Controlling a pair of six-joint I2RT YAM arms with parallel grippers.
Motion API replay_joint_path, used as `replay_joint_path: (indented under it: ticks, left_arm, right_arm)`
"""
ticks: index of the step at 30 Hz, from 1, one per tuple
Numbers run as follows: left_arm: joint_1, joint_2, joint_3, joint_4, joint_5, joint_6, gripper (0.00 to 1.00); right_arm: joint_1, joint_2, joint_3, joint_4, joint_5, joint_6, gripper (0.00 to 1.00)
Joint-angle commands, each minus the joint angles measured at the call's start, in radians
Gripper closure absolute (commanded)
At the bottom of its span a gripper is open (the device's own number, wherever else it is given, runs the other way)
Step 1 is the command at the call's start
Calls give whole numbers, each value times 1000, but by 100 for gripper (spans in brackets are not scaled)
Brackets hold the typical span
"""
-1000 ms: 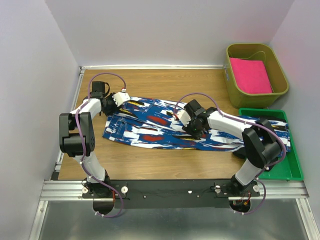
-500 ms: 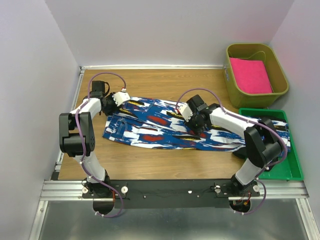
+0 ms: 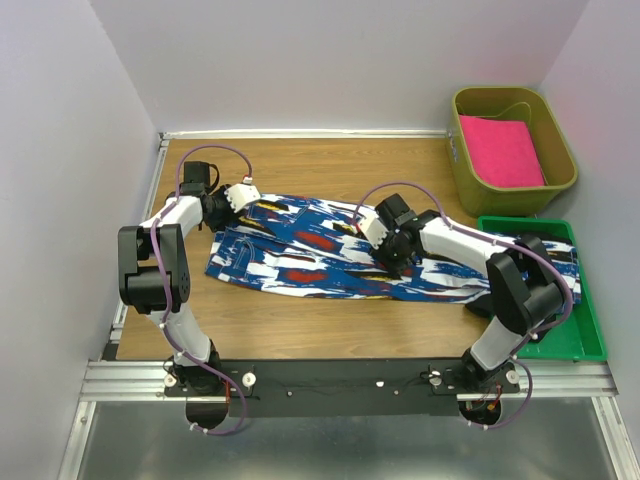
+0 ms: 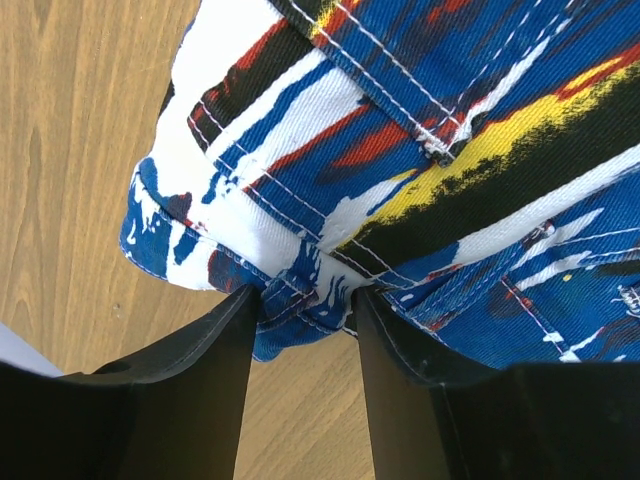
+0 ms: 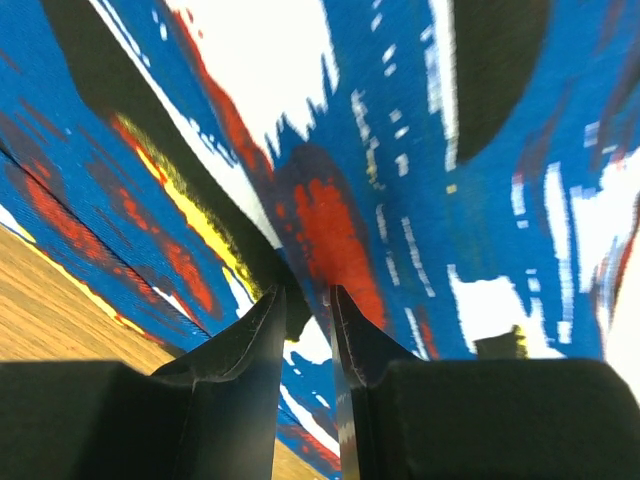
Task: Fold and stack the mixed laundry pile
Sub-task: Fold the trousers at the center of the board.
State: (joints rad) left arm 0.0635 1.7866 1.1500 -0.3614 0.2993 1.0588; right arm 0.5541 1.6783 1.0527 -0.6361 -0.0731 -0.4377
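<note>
A long blue cloth (image 3: 300,255) with white, red and black blotches, part of the mixed laundry pile, lies spread across the wooden table, and its right end reaches onto the green tray. My left gripper (image 3: 245,196) sits at the cloth's far left corner. In the left wrist view, the left gripper (image 4: 310,300) is part open around a bunched hem of the blue cloth (image 4: 420,130). My right gripper (image 3: 388,240) is over the middle of the cloth. In the right wrist view, its narrow jaws (image 5: 304,297) pinch a raised fold of the blue cloth (image 5: 400,160).
An olive bin (image 3: 468,185) at the back right holds a folded bright pink cloth (image 3: 500,150). A green tray (image 3: 565,340) lies at the right edge of the table. Walls close in at the left, back and right.
The right gripper has shifted a little toward the back right over the cloth's middle, and its jaws have narrowed slightly. The left gripper and the cloth's corner have stayed put.
</note>
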Motion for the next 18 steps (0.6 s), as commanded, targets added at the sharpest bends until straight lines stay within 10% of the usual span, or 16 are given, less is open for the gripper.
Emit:
replay_joint_path:
  ticks: [1, 9, 18]
  left_arm:
    - [1, 17, 20, -4, -6, 9, 46]
    - [1, 23, 16, -4, -14, 17, 47]
    - [1, 2, 27, -13, -6, 29, 84]
  right_arm:
    - [-2, 31, -45, 13, -11, -3, 68]
    - [-2, 43, -51, 30, 15, 1, 74]
    - [-2, -6, 3, -13, 53, 4, 96]
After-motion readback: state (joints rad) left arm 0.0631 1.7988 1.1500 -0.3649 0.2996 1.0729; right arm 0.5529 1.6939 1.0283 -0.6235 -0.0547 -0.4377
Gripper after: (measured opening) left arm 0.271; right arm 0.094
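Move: The left hand's half-open fingers straddle a bunch of the trousers' left edge, right at the tips and about 1 cm below the hand point; the trousers' near left corner is some 12 cm back and 2 cm left. The right hand stands just over a trouser fold, roughly 2 cm down and 1 cm back. The trousers' near edge lies about 6 cm back of this hand, and the green basket's middle around 30 cm right and 4 cm back. Both hands pinch the trousers: the right first sinks a good centimetre into the fold, drawing back a little, then closes its fingers nearly shut on the cloth. The left dips only about half a centimetre and closes roughly halfway around the bunched edge already between its fingers, hardly shifting otherwise. ##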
